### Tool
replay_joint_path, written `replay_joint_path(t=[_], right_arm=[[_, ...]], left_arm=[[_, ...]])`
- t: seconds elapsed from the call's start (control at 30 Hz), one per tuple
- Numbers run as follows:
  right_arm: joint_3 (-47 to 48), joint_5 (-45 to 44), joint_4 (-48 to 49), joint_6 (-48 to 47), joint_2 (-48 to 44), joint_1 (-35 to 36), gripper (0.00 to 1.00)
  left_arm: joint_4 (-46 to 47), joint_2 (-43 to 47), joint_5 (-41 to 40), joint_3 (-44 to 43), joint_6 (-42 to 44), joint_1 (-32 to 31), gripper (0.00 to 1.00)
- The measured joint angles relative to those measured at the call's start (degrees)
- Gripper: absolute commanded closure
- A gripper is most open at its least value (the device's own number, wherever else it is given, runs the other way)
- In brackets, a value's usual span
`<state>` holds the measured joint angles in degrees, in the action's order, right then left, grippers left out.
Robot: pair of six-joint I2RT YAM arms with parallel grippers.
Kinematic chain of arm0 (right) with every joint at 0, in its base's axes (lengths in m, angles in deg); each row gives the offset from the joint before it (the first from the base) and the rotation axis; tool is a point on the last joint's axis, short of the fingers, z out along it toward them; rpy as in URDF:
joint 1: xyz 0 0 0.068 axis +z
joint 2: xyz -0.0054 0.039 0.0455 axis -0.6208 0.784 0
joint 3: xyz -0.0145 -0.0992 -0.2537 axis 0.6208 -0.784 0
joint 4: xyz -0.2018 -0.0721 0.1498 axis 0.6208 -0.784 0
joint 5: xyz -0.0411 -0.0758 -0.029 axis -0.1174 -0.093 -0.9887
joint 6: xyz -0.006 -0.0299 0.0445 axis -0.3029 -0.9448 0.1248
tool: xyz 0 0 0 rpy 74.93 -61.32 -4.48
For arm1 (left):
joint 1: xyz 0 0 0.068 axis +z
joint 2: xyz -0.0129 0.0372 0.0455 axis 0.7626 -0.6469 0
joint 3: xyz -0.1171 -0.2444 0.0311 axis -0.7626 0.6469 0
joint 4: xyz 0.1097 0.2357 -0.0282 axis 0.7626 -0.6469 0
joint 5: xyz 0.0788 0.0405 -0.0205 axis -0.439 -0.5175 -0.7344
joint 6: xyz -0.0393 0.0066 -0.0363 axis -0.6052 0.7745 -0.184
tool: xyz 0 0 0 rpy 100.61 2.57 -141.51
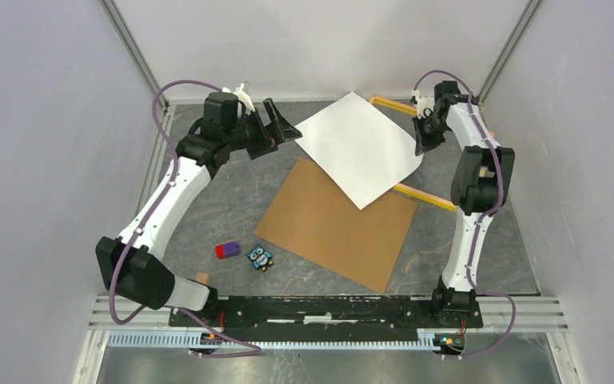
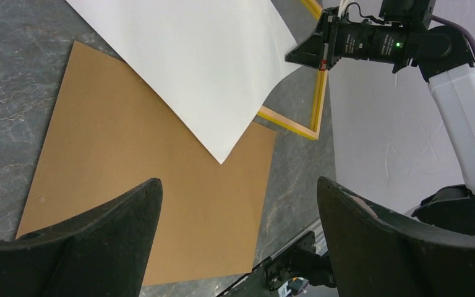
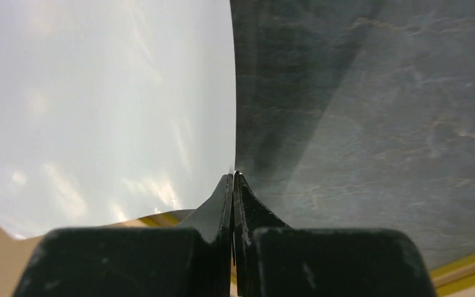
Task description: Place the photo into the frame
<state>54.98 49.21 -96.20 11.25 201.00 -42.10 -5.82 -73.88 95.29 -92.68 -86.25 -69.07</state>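
Observation:
The photo (image 1: 360,148) shows its plain white back and lies tilted over the frame (image 1: 424,196), whose yellow-orange edges stick out at the back and the right. My right gripper (image 1: 421,144) is shut on the photo's right edge. In the right wrist view the sheet (image 3: 99,111) runs straight into the closed fingertips (image 3: 234,175), with the frame's rail (image 3: 464,263) below. My left gripper (image 1: 284,132) hovers open just off the photo's left corner. In the left wrist view its jaws (image 2: 238,180) are wide apart with nothing between them, above the photo (image 2: 198,55) and the frame (image 2: 317,105).
A brown hardboard panel (image 1: 336,220) lies flat on the grey mat, partly under the photo's near corner. A small red-and-purple block (image 1: 227,250) and a blue owl figure (image 1: 261,258) sit near the left arm. White walls enclose the table on three sides.

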Motion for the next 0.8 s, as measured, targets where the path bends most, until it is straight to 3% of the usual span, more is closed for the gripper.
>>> replay_joint_path(t=[0.07,0.13,0.2,0.23,0.37,0.43,0.6,0.7,0.8], right_arm=[[2.25,-3.37,0.07,-1.6,1.79,0.48,0.86],[3.63,-7.37,0.61,-2.73,2.49,0.98,0.47],[4.5,-11.96,1.84,-3.5,2.51,1.68,0.29],[4.85,-13.97,2.82,-3.32,2.49,1.99,0.25],[4.66,-21.24,5.66,0.44,1.49,3.04,0.17],[0.2,-23.41,8.28,4.26,-1.92,3.98,0.16],[-30.42,-17.25,19.56,16.72,-24.94,6.43,0.17],[-53.16,-7.13,34.93,27.85,-42.51,9.84,0.18],[-65.05,0.15,46.07,36.44,-49.75,13.49,0.17]], left_arm=[[0.57,-0.55,-0.17,0.0,-0.07,-0.44,0.0],[1.11,-1.09,-0.55,0.0,-0.09,-1.18,0.0],[1.57,-1.68,-1.05,0.0,-0.13,-2.64,0.0],[1.97,-1.9,-1.14,0.04,-0.13,-3.52,0.0],[4.09,-2.08,-0.87,1.07,-0.15,-5.64,0.0],[4.68,-2.08,-0.33,1.42,-0.09,-5.88,0.0],[4.85,-1.11,-0.28,3.02,1.49,-5.9,0.0],[4.33,0.63,-1.07,4.85,2.8,-6.51,0.0],[4.48,1.88,-1.22,5.05,3.32,-7.02,0.0]])
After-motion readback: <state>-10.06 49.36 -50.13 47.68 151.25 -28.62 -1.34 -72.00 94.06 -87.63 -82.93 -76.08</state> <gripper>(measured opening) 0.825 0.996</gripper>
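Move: The right fingers pinch the photo's right edge about 6 cm above the table. The frame's middle lies about 4 cm ahead, neither left nor right; the photo's middle is some 19 cm left and 6 cm ahead, its near corner roughly 17 cm left and 13 cm back. The cardboard is centred about 16 cm back and 25 cm left. From the left hand the frame's middle is roughly 37 cm right, 18 ahead and 28 below. Forward and to the right over the frame, about 4 cm each, the right hand opens wide and lets go of the photo's edge, then draws back some 17 cm and left about 15 cm, towards the photo's near corner and slightly higher, the wrist rolling roughly 40 degrees so its left side rises. The left hand, empty and wide open, drifts about 4 cm right and a little back, high above the cardboard. ##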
